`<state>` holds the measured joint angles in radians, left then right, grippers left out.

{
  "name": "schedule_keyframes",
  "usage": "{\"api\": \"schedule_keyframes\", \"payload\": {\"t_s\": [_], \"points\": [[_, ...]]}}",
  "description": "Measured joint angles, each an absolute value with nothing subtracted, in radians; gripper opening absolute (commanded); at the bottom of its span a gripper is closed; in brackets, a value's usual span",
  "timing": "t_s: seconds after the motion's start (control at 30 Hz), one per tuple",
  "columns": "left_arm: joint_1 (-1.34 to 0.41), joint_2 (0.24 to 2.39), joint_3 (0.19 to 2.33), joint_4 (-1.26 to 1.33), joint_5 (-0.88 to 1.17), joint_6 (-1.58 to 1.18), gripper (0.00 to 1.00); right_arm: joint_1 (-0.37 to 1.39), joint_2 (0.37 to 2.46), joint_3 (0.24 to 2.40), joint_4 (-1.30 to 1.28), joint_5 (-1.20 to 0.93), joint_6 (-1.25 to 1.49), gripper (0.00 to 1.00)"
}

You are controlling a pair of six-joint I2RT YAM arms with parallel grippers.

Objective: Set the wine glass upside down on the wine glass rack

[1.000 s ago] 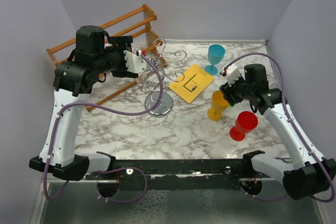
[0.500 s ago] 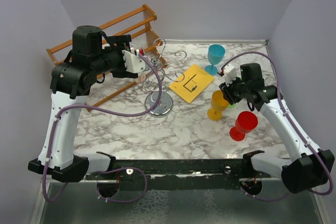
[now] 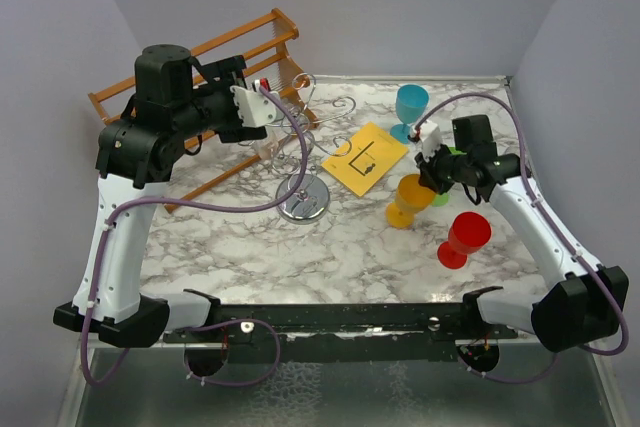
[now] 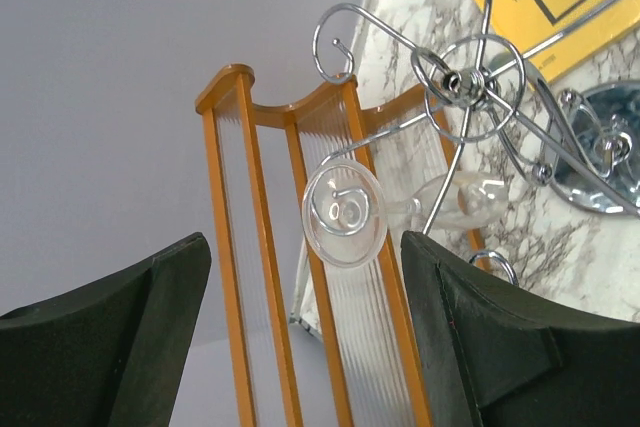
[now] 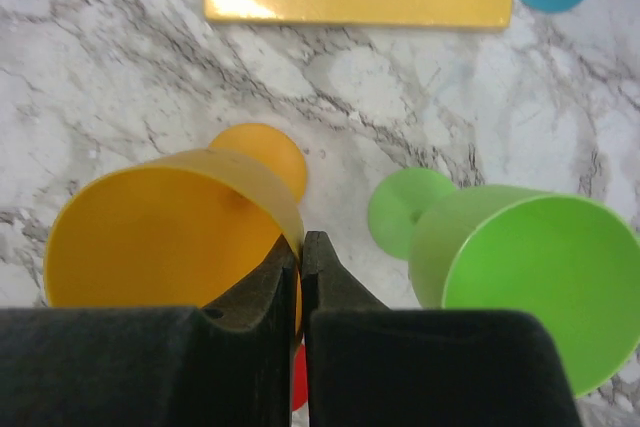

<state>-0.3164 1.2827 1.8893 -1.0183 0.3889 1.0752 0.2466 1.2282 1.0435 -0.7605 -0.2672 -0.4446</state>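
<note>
My right gripper [image 5: 301, 247] is shut on the rim of an orange wine glass [image 5: 150, 237], one finger inside the bowl and one outside. From above, the orange wine glass [image 3: 408, 197] is under the right gripper [image 3: 430, 173], its bowl to the right of its foot. The chrome wine glass rack [image 3: 303, 199] stands left of centre. A clear wine glass [image 4: 343, 212] hangs upside down from one arm of the wine glass rack [image 4: 462, 82], foot towards my left gripper [image 4: 302, 247]. The left gripper [image 3: 266, 110] is open, apart from the glass and holding nothing.
A green glass [image 5: 520, 267] stands right beside the orange one, a red glass [image 3: 463, 237] nearer the front, a blue glass [image 3: 410, 107] at the back. A yellow card [image 3: 365, 159] lies mid-table. A wooden slatted rack [image 3: 200, 77] leans at the back left.
The right gripper has closed onto the orange glass's rim, and the glass has tipped and shifted a little left. The left arm has drawn back slightly from the rack, staying open.
</note>
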Motion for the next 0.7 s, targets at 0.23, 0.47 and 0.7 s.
{"api": "schedule_keyframes", "payload": {"t_s": [0.23, 0.47, 0.7], "points": [[-0.316, 1.272, 1.87, -0.863, 0.369, 0.822, 0.83, 0.247, 1.229, 1.211, -0.751, -0.434, -0.45, 0.01], [-0.316, 1.251, 1.781, -0.666, 0.368, 0.447, 0.82, 0.247, 1.199, 1.338, -0.668, -0.435, -0.439, 0.01], [-0.316, 1.261, 1.768, -0.535, 0.423, 0.115, 0.81, 0.247, 1.184, 1.528, -0.567, -0.368, -0.407, 0.01]]}}
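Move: The orange wine glass is already pinched at its rim in my right hand. From that hand, the metal rack's hub lies about 25 cm left, 4 cm ahead and 13 cm higher. The green goblet is some 4 cm right and 4 cm ahead, the blue one 16 cm ahead and 4 cm left, both about 8 cm lower. From my left hand, the orange glass is roughly 30 cm right, 5 cm back and 35 cm below; the hub is about 8 cm right, 2 cm ahead and 15 cm below. Keeping my pinch on the rim, I lift the orange glass about 25 cm with my right hand, easing forward a little and tipping the fingers up some 40 degrees so the glass's foot swings forward and to my left. Meanwhile my empty left hand stays open, rises about 5 cm and shifts right above the rack towards the glass, rolling nearly 50 degrees with its left side dropping. ##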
